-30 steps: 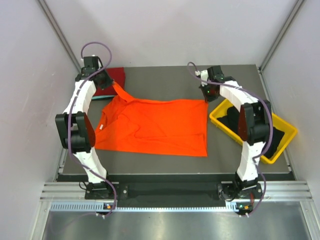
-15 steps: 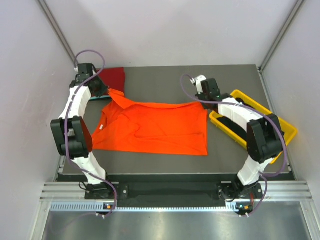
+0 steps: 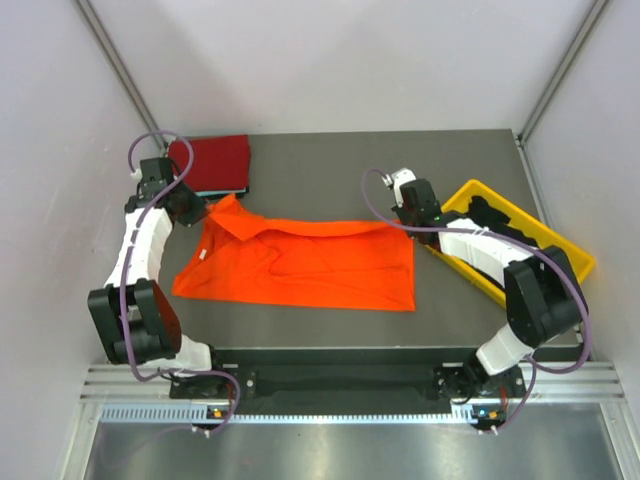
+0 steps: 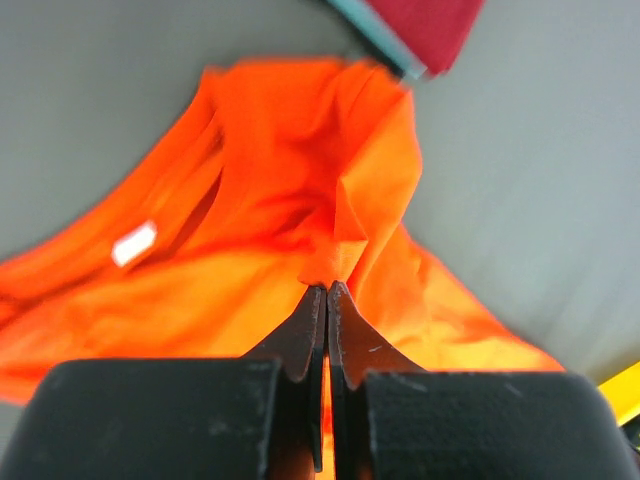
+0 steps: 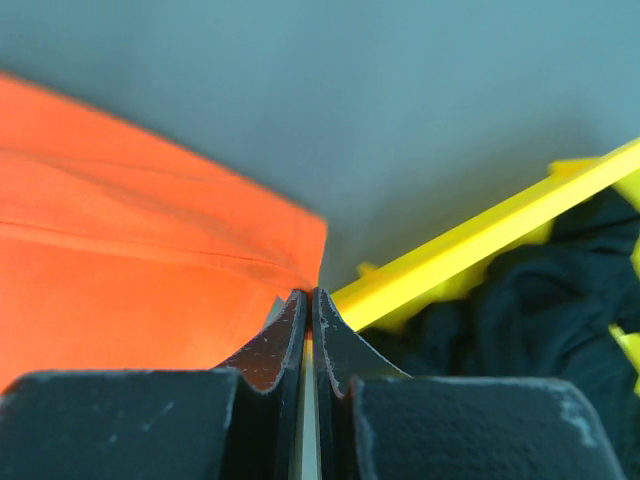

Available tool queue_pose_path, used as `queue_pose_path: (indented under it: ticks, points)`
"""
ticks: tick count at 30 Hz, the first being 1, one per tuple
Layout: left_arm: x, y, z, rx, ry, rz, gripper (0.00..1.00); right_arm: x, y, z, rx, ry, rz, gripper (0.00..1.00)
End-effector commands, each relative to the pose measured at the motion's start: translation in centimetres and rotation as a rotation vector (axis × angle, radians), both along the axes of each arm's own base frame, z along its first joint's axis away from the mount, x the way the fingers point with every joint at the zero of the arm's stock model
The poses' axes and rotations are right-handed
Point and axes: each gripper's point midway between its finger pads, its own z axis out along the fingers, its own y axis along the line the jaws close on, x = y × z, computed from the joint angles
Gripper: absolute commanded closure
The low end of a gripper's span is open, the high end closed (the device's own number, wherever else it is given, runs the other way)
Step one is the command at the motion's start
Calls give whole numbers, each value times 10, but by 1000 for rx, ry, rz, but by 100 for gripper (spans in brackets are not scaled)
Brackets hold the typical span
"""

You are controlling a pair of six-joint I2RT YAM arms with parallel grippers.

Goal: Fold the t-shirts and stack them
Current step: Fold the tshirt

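A bright orange t-shirt (image 3: 300, 265) lies spread across the middle of the table, collar to the left. My left gripper (image 3: 203, 212) is shut on a pinch of its far-left cloth (image 4: 340, 255), which rises to the fingertips. My right gripper (image 3: 408, 222) is shut on the shirt's far-right corner (image 5: 300, 250). A folded dark red t-shirt (image 3: 212, 163) lies at the far left, with a teal edge (image 4: 378, 42) showing beneath it. Black t-shirts (image 3: 500, 235) fill the yellow bin.
The yellow plastic bin (image 3: 575, 265) stands at the right of the table, its rim (image 5: 480, 245) right beside my right fingertips. Grey walls enclose the table on three sides. Bare grey table surface (image 3: 330, 175) lies beyond the orange shirt.
Both grippers have come toward the near side, drawing the orange shirt's far edge with them. The left arm no longer covers the dark red shirt.
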Motion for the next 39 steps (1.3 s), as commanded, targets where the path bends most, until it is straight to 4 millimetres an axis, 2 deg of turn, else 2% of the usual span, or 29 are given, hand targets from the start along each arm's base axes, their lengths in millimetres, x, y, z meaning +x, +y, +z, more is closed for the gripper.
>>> queue_pose_path:
  ticks: [1,5,8,12,13,17,20,22,27,29,34,39]
  points:
    - [-22,6,2,-11,4,75,100,-8,8,12,34,-51,-9,100]
    - [-53,13,-14,5,55,160,100,-25,19,1,27,-21,22,100]
    - [-69,23,-22,20,77,209,100,-36,19,-3,14,-13,16,100]
    - [-80,35,-27,26,93,248,100,-50,17,-16,10,26,2,100]
    - [-82,37,-28,20,95,257,100,-54,22,-18,12,31,15,100]
    - [-92,31,-44,-13,137,261,100,-68,27,-29,8,67,26,100]
    - [-101,36,-53,12,170,295,100,-76,25,-33,-6,78,21,100]
    - [-104,37,-57,21,181,299,100,-77,25,-31,-13,74,14,100]
    - [-110,25,-76,-25,214,265,100,-82,31,-29,12,95,-2,99]
    - [-113,25,-83,-24,231,264,100,-88,31,-34,8,119,-9,100]
    - [-117,35,-85,23,243,293,100,-95,18,-46,-50,158,-50,100]
    - [-119,46,-82,86,243,317,100,-96,18,-46,-38,157,-54,100]
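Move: My left hand already holds the orange t-shirt's left part in shut fingers, about 15 cm above the table. The shirt's near-left corner lies some 17 cm back and 10 cm left, its white tag about 6 cm back and 3 cm left, and the red folded shirt some 19 cm ahead and 2 cm left. My right hand, about 8 cm up, holds the right end; the near-right corner lies roughly 18 cm back and 4 cm right, the yellow bin's middle 27 cm right and 3 cm back. With both grips kept shut on the orange cloth, I draw its raised layer back over the lower one towards the near hem. My left hand goes back about 12 cm while sinking 9 and easing left, tipping its fingers down and turning counter-clockwise, some 15 degrees each; my right comes back about 10 cm, sinks 5, tips down slightly, and both slow to a stop. ##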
